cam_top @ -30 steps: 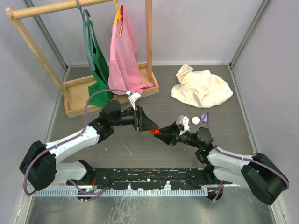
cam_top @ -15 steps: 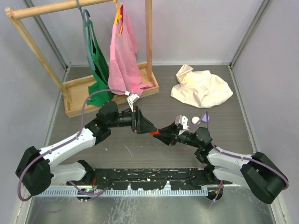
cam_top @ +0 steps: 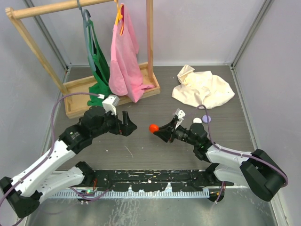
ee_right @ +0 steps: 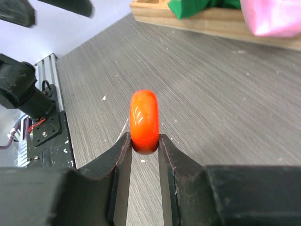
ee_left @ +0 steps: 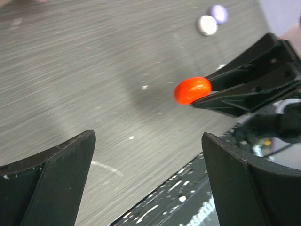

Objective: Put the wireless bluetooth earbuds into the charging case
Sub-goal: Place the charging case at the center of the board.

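A red round charging case (cam_top: 153,127) is pinched edge-on between the tips of my right gripper (cam_top: 158,129), above the table's middle. The right wrist view shows the glossy red case (ee_right: 144,121) squeezed in that shut gripper (ee_right: 144,142). My left gripper (cam_top: 129,123) hangs open to the left of the case, apart from it, with nothing between its fingers. From the left wrist, the open gripper (ee_left: 148,141) looks across at the red case (ee_left: 192,90). A white round case (cam_top: 197,121) and a lilac one (cam_top: 205,119) lie on the table behind the right arm. The earbuds are out of view.
A wooden rack (cam_top: 70,101) with a green garment (cam_top: 98,66) and a pink garment on hangers (cam_top: 124,56) stands at the back left. A cream cloth (cam_top: 202,89) lies at the back right. The black mounting rail (cam_top: 150,179) runs along the near edge.
My left gripper has opened and drawn back to the left, away from the red case. The right gripper still holds the case and has shifted slightly.
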Tool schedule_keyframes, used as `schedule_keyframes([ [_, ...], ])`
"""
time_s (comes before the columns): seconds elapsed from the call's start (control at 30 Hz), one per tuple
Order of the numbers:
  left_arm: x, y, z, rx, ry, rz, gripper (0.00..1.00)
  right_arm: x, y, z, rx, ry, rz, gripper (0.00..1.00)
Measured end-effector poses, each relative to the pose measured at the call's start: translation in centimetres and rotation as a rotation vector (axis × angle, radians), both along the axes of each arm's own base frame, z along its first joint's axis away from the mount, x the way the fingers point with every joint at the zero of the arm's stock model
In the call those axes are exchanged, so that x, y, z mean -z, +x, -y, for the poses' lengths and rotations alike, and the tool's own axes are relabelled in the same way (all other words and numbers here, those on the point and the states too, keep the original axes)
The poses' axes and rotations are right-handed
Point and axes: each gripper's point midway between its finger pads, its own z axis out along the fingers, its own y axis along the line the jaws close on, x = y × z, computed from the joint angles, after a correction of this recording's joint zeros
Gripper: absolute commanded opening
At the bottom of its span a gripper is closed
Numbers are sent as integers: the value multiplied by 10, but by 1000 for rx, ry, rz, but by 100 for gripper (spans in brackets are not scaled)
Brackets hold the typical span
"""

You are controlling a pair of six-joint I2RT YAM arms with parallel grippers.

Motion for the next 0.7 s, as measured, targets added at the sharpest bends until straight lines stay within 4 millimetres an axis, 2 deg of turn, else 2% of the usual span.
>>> schedule_keyframes([
  [0.23, 9, 2, -72, -225, 226, 51, 98, 30, 12, 8, 112, -71, -206, 0],
  [0.33, 11, 4, -105, -331, 316, 77, 98, 48, 18, 20, 188, -109, -304, 1],
  [0.47, 11, 7, -133, -436, 359, 109, 98, 70, 27, 44, 305, -151, -422, 1],
  [0.7, 23, 11, -164, -552, 407, 81, 98, 93, 44, 87, 503, -156, -577, 2],
])
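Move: The right hand holds the shut orange charging case about 15 cm above the board. Its likely spot is the bare board just left of the white case, roughly 15 cm to this hand's right, 8 cm ahead and 14 cm below. The white case stands some 20 cm right and 9 ahead, the purple one 25 right and 10 ahead. From the left hand that spot lies about 28 cm right, 9 ahead and 21 below. The right hand keeps its pinch on the orange charging case and carries it down and to the right, about 9 cm each way with some 4 cm forward, towards the white and purple cases, going mostly down at first and then ever more rightward while the wrist turns clockwise and the fingers swing from pointing left and level to forward and down. The empty left hand, still wide open, clears off about 16 cm to its left, away from the case, sinking slightly as its wrist turns some 30 degrees counter-clockwise and the fingers tip further down. ##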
